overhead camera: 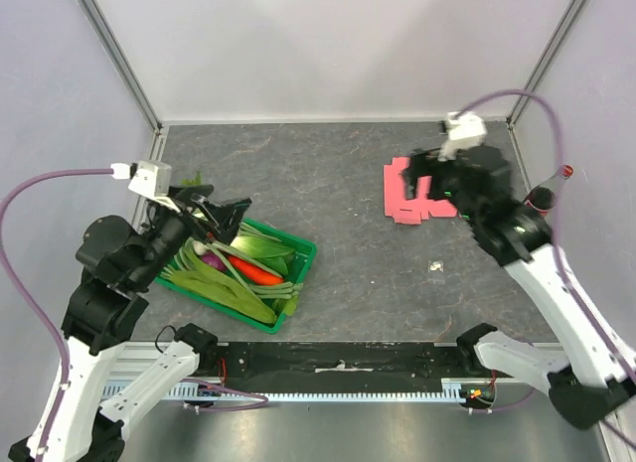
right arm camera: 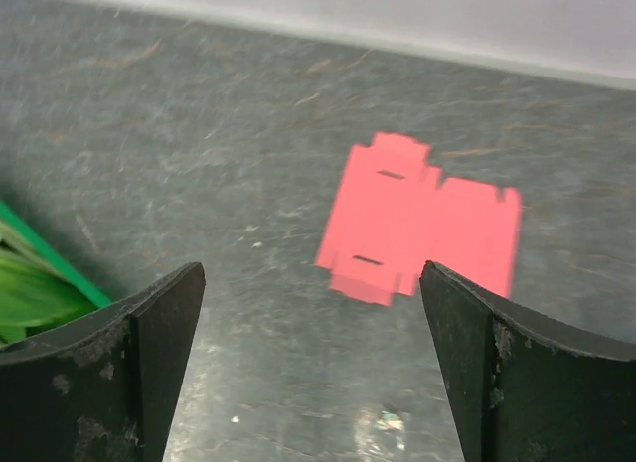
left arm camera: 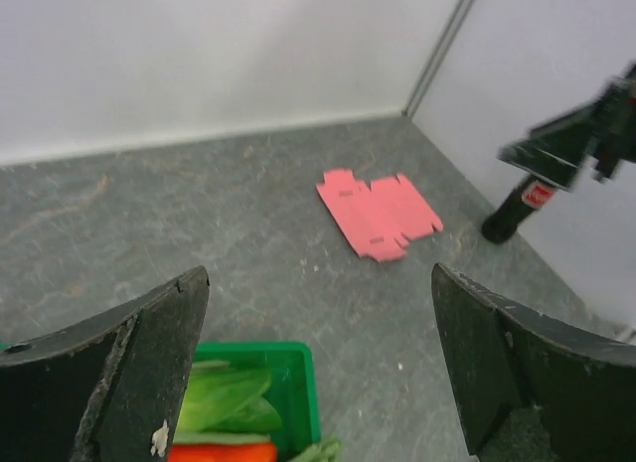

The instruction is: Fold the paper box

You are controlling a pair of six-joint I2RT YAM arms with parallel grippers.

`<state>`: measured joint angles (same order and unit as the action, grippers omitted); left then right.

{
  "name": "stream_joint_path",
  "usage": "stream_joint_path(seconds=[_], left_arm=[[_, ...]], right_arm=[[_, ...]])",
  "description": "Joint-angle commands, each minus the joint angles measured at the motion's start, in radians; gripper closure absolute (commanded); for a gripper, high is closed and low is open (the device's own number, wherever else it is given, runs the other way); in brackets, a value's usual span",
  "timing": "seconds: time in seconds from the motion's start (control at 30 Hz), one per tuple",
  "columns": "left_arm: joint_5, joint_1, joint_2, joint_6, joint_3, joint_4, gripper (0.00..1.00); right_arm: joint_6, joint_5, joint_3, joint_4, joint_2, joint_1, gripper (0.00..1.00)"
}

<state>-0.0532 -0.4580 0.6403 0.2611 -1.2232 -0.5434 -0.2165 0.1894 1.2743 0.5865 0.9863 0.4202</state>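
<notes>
The paper box [overhead camera: 399, 206] is a flat pink cut-out with flaps, lying on the dark table at the right back. My right gripper [overhead camera: 417, 176] hovers above its far edge and hides part of it. In the right wrist view the paper box [right arm camera: 417, 222] lies flat beyond the open right gripper [right arm camera: 313, 275], which holds nothing. My left gripper [overhead camera: 224, 209] stands open over the far end of the green crate. From the left wrist, the paper box [left arm camera: 378, 214] shows far ahead of the open, empty left gripper [left arm camera: 318, 283].
A green crate [overhead camera: 298, 251] of vegetables sits at the left front, with leafy greens and a red-orange piece [overhead camera: 256, 273] inside. A dark bottle with a red label [left arm camera: 517, 209] stands by the right wall. A small white scrap [overhead camera: 435, 266] lies near the right arm.
</notes>
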Motion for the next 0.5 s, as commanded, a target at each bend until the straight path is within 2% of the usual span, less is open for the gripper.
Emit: stream_joint_path(seconds=[0.0, 0.03, 0.1, 0.23, 0.27, 0.3, 0.33, 0.37, 0.4, 0.47], left_arm=[[-0.109, -0.004, -0.005, 0.036, 0.080, -0.006, 0.00], [-0.120, -0.004, -0.001, 0.053, 0.091, -0.010, 0.00], [-0.131, -0.002, 0.005, 0.070, 0.117, -0.023, 0.00], [-0.163, -0.004, -0.007, 0.125, 0.198, -0.023, 0.00], [-0.166, -0.004, -0.007, 0.139, 0.232, -0.020, 0.00], [-0.168, -0.004, -0.005, 0.154, 0.247, -0.020, 0.00], [-0.172, -0.004, 0.008, 0.185, 0.260, -0.018, 0.00], [-0.200, -0.004, 0.015, 0.199, 0.289, 0.002, 0.00], [-0.220, -0.004, 0.021, 0.211, 0.306, 0.019, 0.00], [-0.269, -0.004, 0.032, 0.256, 0.365, 0.071, 0.01]], right_arm=[[-0.105, 0.050, -0.044, -0.147, 0.246, 0.132, 0.02], [-0.142, -0.034, -0.055, -0.184, 0.291, 0.132, 0.02], [-0.138, -0.067, -0.049, -0.269, 0.418, 0.127, 0.02], [-0.046, 0.031, 0.077, -0.257, 0.639, 0.071, 0.02], [-0.043, 0.094, 0.118, -0.184, 0.688, 0.065, 0.02], [-0.073, 0.075, 0.140, -0.156, 0.750, 0.022, 0.02], [-0.117, -0.021, 0.088, -0.206, 0.750, -0.019, 0.03], [-0.203, -0.185, 0.018, -0.279, 0.733, -0.058, 0.05], [-0.344, -0.218, -0.051, -0.340, 0.688, -0.122, 0.07], [-0.447, -0.121, -0.188, -0.422, 0.634, -0.153, 0.06]])
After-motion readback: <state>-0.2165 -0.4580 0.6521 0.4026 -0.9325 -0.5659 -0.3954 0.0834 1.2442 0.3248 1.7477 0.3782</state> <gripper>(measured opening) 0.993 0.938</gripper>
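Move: Ahead of the right hand by about 15 cm and 2 cm to its right, some 35 cm below, lies the flat red box blank. The bottle stands roughly 31 cm to this hand's right and 7 cm ahead; the small clear tag is 10 cm back and 4 cm right. From the left hand the blank is some 25 cm ahead, 39 cm right and 43 cm down, with the green tray below, 5 cm to its left. Swooping down about 25 cm and forward some 12, the right hand makes for the box blank's left part, swinging left at first and then partly back right, fingers open and tipping down about 30 degrees. The left hand also sinks, about 13 cm over the green tray, easing right, its open fingers tipping down some 20 degrees. ##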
